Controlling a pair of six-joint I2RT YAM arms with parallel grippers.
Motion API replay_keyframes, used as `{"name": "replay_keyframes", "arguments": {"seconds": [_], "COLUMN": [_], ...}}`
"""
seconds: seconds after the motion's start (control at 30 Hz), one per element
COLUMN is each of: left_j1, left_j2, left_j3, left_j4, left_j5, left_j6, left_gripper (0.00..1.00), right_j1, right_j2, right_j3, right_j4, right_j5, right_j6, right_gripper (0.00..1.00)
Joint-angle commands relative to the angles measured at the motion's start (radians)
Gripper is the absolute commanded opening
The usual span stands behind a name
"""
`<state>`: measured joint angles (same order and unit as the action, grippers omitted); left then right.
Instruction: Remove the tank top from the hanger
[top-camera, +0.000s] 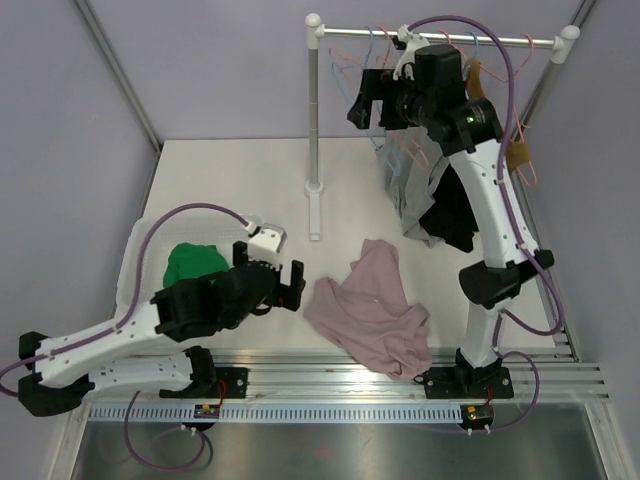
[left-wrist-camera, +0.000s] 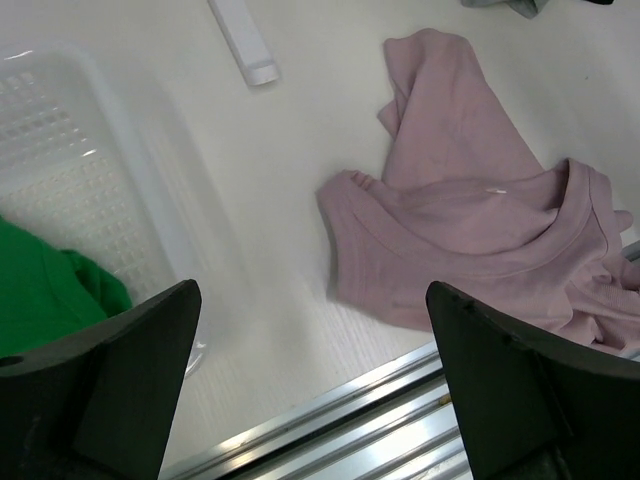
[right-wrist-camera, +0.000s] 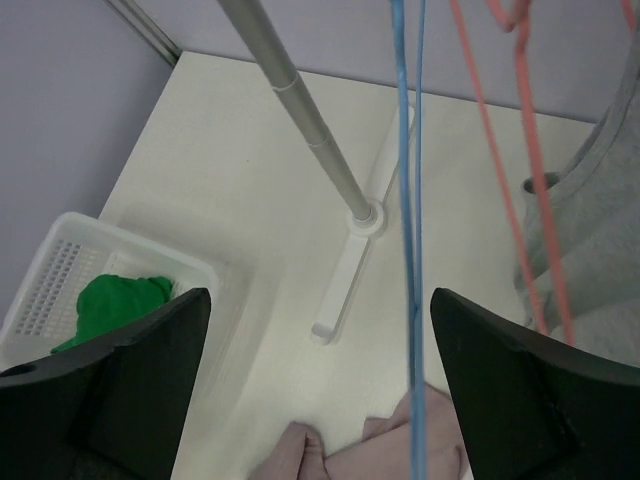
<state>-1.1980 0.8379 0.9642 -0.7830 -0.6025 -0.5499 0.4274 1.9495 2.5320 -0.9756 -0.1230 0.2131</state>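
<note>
The pink tank top (top-camera: 370, 315) lies crumpled on the table, off any hanger; it also shows in the left wrist view (left-wrist-camera: 480, 230) and at the bottom of the right wrist view (right-wrist-camera: 340, 460). My right gripper (top-camera: 366, 100) is raised at the clothes rack, open (right-wrist-camera: 320, 390). A bare blue hanger (right-wrist-camera: 408, 250) hangs between its fingers without touching them. My left gripper (top-camera: 272, 275) hovers well above the table, open (left-wrist-camera: 315, 390), just left of the tank top, holding nothing.
The rack's pole (top-camera: 314, 110) and foot stand mid-table. A grey garment (top-camera: 405, 195) on a pink hanger (right-wrist-camera: 500, 150) and a black garment (top-camera: 455, 215) hang behind the right arm. A white basket (top-camera: 135, 260) holds a green garment (top-camera: 192, 262). A metal rail (top-camera: 330, 365) runs along the near edge.
</note>
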Motion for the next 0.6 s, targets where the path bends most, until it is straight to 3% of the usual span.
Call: {"name": "replay_keyframes", "arguments": {"seconds": [0.0, 0.17, 0.33, 0.57], "left_j1": [-0.002, -0.021, -0.037, -0.046], "left_j2": [0.134, 0.343, 0.603, 0.887], "left_j3": [0.021, 0.027, 0.140, 0.255], "left_j4": [0.223, 0.424, 0.439, 0.452], "left_j5": [0.056, 0.155, 0.200, 0.358], "left_j6": [0.030, 0.053, 0.070, 0.071], "left_gripper": [0.99, 0.99, 0.99, 0.99], "right_j1": [0.011, 0.011, 0.011, 0.010], "right_j2": [-0.199, -0.506, -0.850, -1.086], "right_j3": [-0.080, -0.412, -0.795, -1.004], "right_j4": [0.018, 0.089, 0.176, 0.109], "right_j5": [-0.041, 0.035, 0.060, -0.012], "right_j6": [-0.004, -0.034, -0.028, -0.006], "right_gripper": [1.00, 1.00, 0.99, 0.99]}}
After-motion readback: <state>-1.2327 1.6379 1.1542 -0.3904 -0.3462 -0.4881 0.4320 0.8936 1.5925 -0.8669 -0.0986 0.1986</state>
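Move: Beneath the open left hand's path, the pink tank top lies on the table, its middle about 19 cm to the right, level fore-and-aft and some 20 cm down. The basket is about 12 cm farther out and 26 cm to its left; the rack foot is 25 cm ahead, 5 cm right. From the right hand, the grey tank top hangs roughly 10 cm right, 2 cm ahead and 18 cm down, the emptied blue hanger about 4 cm straight ahead. Sweeping about 18 cm to the right and sinking some 13 cm, the left hand comes in over the pink tank top, tipping farther down and turning slightly clockwise, fingers still wide open. Meanwhile the open right hand backs away from the blue hanger, about 24 cm back and 11 cm right, rising slightly before sinking again. ##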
